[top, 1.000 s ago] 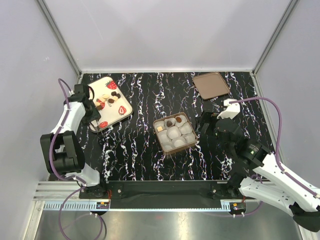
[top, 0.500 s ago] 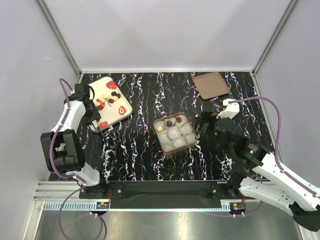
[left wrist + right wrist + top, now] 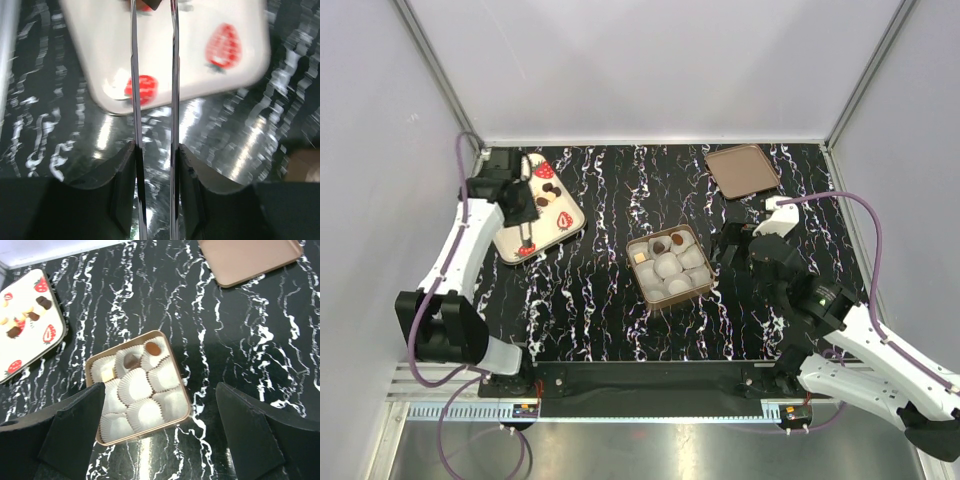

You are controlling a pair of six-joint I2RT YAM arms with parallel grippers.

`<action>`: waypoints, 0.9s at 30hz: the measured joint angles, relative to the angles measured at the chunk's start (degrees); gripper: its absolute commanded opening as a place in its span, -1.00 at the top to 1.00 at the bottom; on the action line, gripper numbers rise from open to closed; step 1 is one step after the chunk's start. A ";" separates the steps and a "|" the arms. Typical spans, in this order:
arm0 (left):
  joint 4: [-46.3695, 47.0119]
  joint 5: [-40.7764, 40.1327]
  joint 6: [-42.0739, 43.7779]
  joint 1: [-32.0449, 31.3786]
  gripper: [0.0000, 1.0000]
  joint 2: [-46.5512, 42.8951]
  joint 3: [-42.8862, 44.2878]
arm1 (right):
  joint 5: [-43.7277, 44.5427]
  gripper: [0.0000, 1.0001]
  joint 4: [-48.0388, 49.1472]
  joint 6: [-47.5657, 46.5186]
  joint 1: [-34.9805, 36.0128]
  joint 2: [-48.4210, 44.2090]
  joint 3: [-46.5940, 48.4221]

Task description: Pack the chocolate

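Note:
Several chocolates [image 3: 546, 192] lie on the white strawberry-print tray [image 3: 509, 240] at the far left, also seen in the right wrist view as chocolates [image 3: 35, 310] on the tray [image 3: 25, 347]. My left gripper [image 3: 526, 245] hangs above that tray [image 3: 200, 75], its thin blades nearly together, and a small dark chocolate [image 3: 157, 4] sits between the tips at the top edge of the blurred left wrist view. Three chocolates [image 3: 131, 360] rest in white cups in the tan box [image 3: 704, 283], [image 3: 188, 405]. My right gripper [image 3: 160, 435], [image 3: 728, 248] stands open and empty just right of the box.
The box's flat brown lid [image 3: 742, 170], [image 3: 250, 260] lies at the back right. A metal frame rail [image 3: 6, 30] and white walls close in the left side near the tray. Black marbled table [image 3: 600, 290] lies between tray and box.
My left arm has swung up and over the tray, and its blades have drawn closer together. The right arm, box and lid have not moved.

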 measured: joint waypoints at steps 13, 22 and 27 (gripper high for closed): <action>-0.39 0.72 -3.10 -40.13 0.36 -0.44 7.80 | 4.90 -0.99 -3.56 1.22 0.00 -1.49 0.83; 5.38 3.63 -2.56 -54.21 0.35 5.46 7.91 | 7.13 -0.99 -4.20 2.14 -0.02 -1.77 2.40; 6.58 4.55 -2.51 -56.39 0.35 7.67 7.21 | 8.24 -0.99 -4.28 2.21 -0.02 -1.81 2.91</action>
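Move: The chocolate box, where the held dark chocolate is going, has its middle about 31 cm right of the left gripper, 10 cm back and 9 below. In its far row, the orange chocolate sits about 33 cm right and 4 back, the white one 25 right and 8 back. The strawberry tray lies just underneath, its middle 3 cm ahead, 1 right. From the right hand, the box is some 12 cm left, level fore and aft, 17 below. Swing the left gripper away from the strawberry tray and across to above the chocolate box, some 35 cm right and 12 cm back, keeping the dark chocolate pinched between the thin tips. Rise about 5 cm on the way, then ease down by 4 cm, turning the wrist nearly 60 degrees clockwise. Meanwhile shift the open right hand about 3 cm right and 2 cm up, clear of the box. ##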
